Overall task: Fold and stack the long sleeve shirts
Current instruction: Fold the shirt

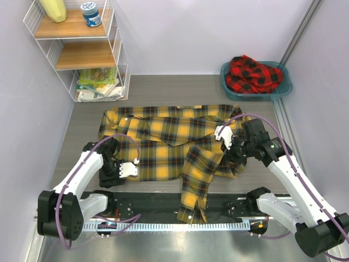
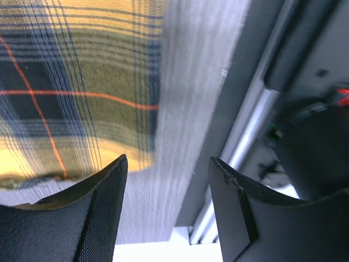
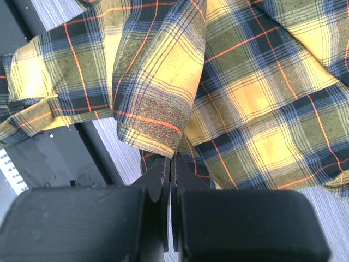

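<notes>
The yellow-and-black long sleeve shirt (image 1: 163,143) lies spread across the middle of the table, one sleeve (image 1: 194,199) hanging over the front edge. My left gripper (image 1: 126,169) is open just off the shirt's near left edge. In the left wrist view the left gripper (image 2: 168,160) has the shirt's edge just beyond its fingers, and the rest of the shirt (image 2: 71,87) sits up and to the left. My right gripper (image 1: 229,146) is shut on a fold of the yellow shirt (image 3: 155,123) at its right side, pinched at the tips of the right gripper (image 3: 170,159). The red-and-black shirt (image 1: 252,73) lies crumpled in the basin.
The teal basin (image 1: 284,90) stands at the back right corner. A white wire shelf (image 1: 87,52) with a jar (image 1: 90,14) and books (image 1: 98,82) fills the back left. A black rail (image 1: 158,204) runs along the front edge. Walls close both sides.
</notes>
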Controlling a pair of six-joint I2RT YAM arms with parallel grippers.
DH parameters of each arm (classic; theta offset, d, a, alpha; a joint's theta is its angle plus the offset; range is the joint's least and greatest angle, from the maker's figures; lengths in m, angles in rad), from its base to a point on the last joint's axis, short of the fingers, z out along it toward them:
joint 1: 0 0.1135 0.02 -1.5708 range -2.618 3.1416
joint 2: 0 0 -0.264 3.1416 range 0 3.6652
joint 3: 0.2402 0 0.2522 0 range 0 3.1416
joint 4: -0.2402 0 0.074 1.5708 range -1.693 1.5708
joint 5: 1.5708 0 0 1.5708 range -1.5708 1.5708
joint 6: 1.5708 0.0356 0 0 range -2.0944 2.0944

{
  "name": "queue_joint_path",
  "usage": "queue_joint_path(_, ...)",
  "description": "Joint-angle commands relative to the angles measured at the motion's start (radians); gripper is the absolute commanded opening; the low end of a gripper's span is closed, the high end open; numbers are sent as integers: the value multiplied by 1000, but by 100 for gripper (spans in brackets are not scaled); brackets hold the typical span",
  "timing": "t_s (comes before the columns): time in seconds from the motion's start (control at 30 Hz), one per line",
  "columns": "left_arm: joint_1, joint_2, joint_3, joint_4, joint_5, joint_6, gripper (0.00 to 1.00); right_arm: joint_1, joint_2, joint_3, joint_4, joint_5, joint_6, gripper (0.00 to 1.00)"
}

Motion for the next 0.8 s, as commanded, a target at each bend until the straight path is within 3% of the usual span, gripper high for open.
queue_joint_path(0.0,5,-14,-57,196,-38,45,62,0,-17,4,1,27,-32,1)
queue_joint_path(0.1,6,-12,-85,250,-9,48,61,-2,-11,8,3,38,-31,1)
queue_joint_path(0.2,5,-1,-94,266,1,48,51,0,-13,17,3,39,-23,1)
queue_joint_path(0.27,5,2,-93,246,11,51,31,0,-16,27,3,41,-17,1)
queue_joint_path(0.43,5,-50,-22,99,42,77,0,0,-40,54,-10,59,-5,1)
queue_joint_path(0.63,26,-103,100,-52,45,122,0,0,-89,138,-10,135,-8,1)
queue_joint_path(0.77,71,-45,224,-81,54,128,0,0,-62,205,16,167,-48,1)
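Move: The left hand, open and pointing straight down, has the shirt's near-left corner about 2 cm ahead, in line sideways and some 3 cm below. The table's near edge is roughly 6 cm behind the hand. The loose sleeve that runs off that edge is some 33 cm to its right and 3 cm back. From the right hand, which already holds the shirt, the near-left corner is about 43 cm left, 5 cm back and 13 cm below. Bring the left gripper down and forward about 2.5 cm each onto the shirt's near-left corner and shut the fingers to pinch it. Then lift it about 6 cm, easing forward and tipping the fingertips some 10 degrees outward. Keep the right grip nearly still until that pinch is made, then raise its held part about 5 cm alongside, slightly forward and right. ##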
